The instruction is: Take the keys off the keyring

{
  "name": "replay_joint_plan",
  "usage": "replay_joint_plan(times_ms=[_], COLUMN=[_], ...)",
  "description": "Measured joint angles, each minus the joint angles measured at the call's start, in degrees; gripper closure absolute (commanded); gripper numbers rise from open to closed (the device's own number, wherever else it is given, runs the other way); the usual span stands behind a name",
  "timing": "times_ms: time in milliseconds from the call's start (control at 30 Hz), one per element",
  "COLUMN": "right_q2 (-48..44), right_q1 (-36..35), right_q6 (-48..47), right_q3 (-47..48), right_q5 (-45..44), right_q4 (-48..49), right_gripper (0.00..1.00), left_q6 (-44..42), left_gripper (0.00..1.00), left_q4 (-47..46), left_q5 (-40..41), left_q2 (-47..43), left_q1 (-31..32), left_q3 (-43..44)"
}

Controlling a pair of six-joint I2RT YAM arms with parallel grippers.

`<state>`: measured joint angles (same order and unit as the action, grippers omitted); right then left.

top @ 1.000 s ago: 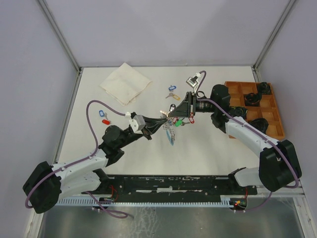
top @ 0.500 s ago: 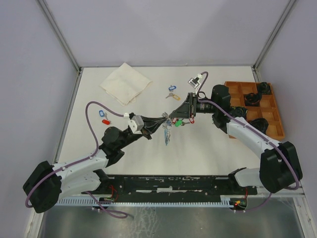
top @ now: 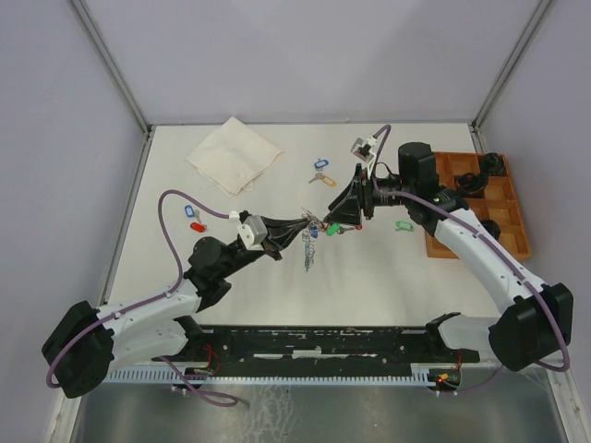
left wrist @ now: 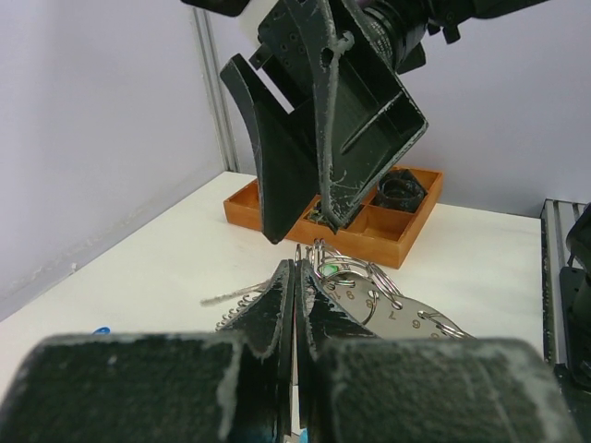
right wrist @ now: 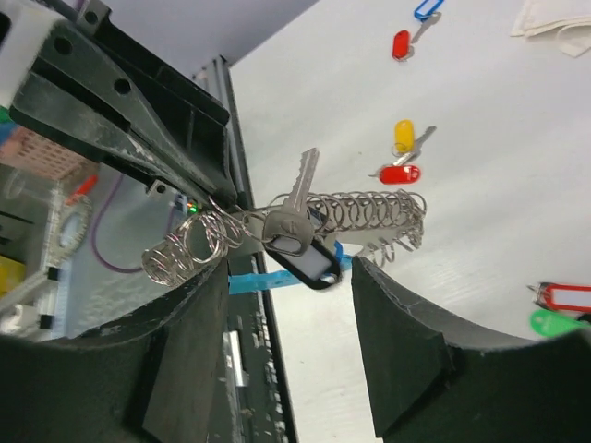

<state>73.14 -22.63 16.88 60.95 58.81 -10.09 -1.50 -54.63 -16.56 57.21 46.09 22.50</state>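
The keyring (top: 308, 247), a silvery looped chain with a light-blue band (right wrist: 259, 280), hangs above mid-table. My left gripper (top: 298, 225) is shut on it, its jaws pressed together on the metal rings (left wrist: 297, 269). One silver key with a dark tag (right wrist: 300, 245) hangs on the chain. My right gripper (top: 338, 219) faces the left one and stands open (right wrist: 288, 272), with that key and the chain just beyond its fingertips and nothing gripped. Loose tagged keys lie on the table: blue (top: 320, 163), yellow (top: 324, 179), blue (top: 191, 210), red (top: 196, 225), green (top: 403, 225).
A folded white cloth (top: 234, 155) lies at the back left. A wooden compartment tray (top: 517, 217) with dark objects stands at the right edge. More tagged keys lie under the grippers, red (right wrist: 563, 295) and green (right wrist: 554, 321).
My right gripper has gone from shut to open beside the keyring. The right forearm swung back toward the tray, uncovering a green-tagged key on the table. The left gripper stays shut.
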Motion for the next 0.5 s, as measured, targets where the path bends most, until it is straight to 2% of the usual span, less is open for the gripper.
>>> replay_joint_plan(times_ms=[133, 333, 500], right_q2=[-0.35, -1.29, -1.22], right_q1=[-0.24, -1.01, -4.87], right_q6=[-11.93, -24.22, -30.49], right_q3=[3.93, 6.38, 6.36], right_q5=[-2.91, -4.79, -5.79], right_q4=[-9.99, -16.37, -16.55], right_gripper=[0.38, 0.63, 0.73], left_q6=[0.04, 0.13, 0.74], left_gripper=[0.97, 0.97, 0.97], left_q4=[-0.07, -0.07, -0.13], left_q5=[-0.02, -0.07, -0.07], left_q2=[0.00, -0.24, -0.37], left_q1=[0.02, 0.07, 0.20], left_q3=[0.00, 0.00, 0.00])
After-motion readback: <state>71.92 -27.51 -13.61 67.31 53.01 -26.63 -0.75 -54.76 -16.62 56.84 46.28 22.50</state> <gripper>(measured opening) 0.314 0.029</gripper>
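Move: The key with its black tag hangs just off the right hand's open fingertips, about 3 cm to the left, straight ahead 0 and at about the same height. The keyring it hangs on has its middle some 4 cm back, 4 cm left and 3 cm lower. On the table the red tag lies about 8 cm ahead, 2 cm right and 20 cm below. From the left hand, still gripping the keyring, the key is roughly 2 cm right and 1 cm ahead. The right fingers close by about half around the hanging key and its tag, but whether they pinch it can't be seen. The hand first eases about 1.5 cm right, then comes back left and about 1 cm towards the base while rolling some 20 degrees about its fingers, tips dipping slightly. The left hand holds the keyring steady. ##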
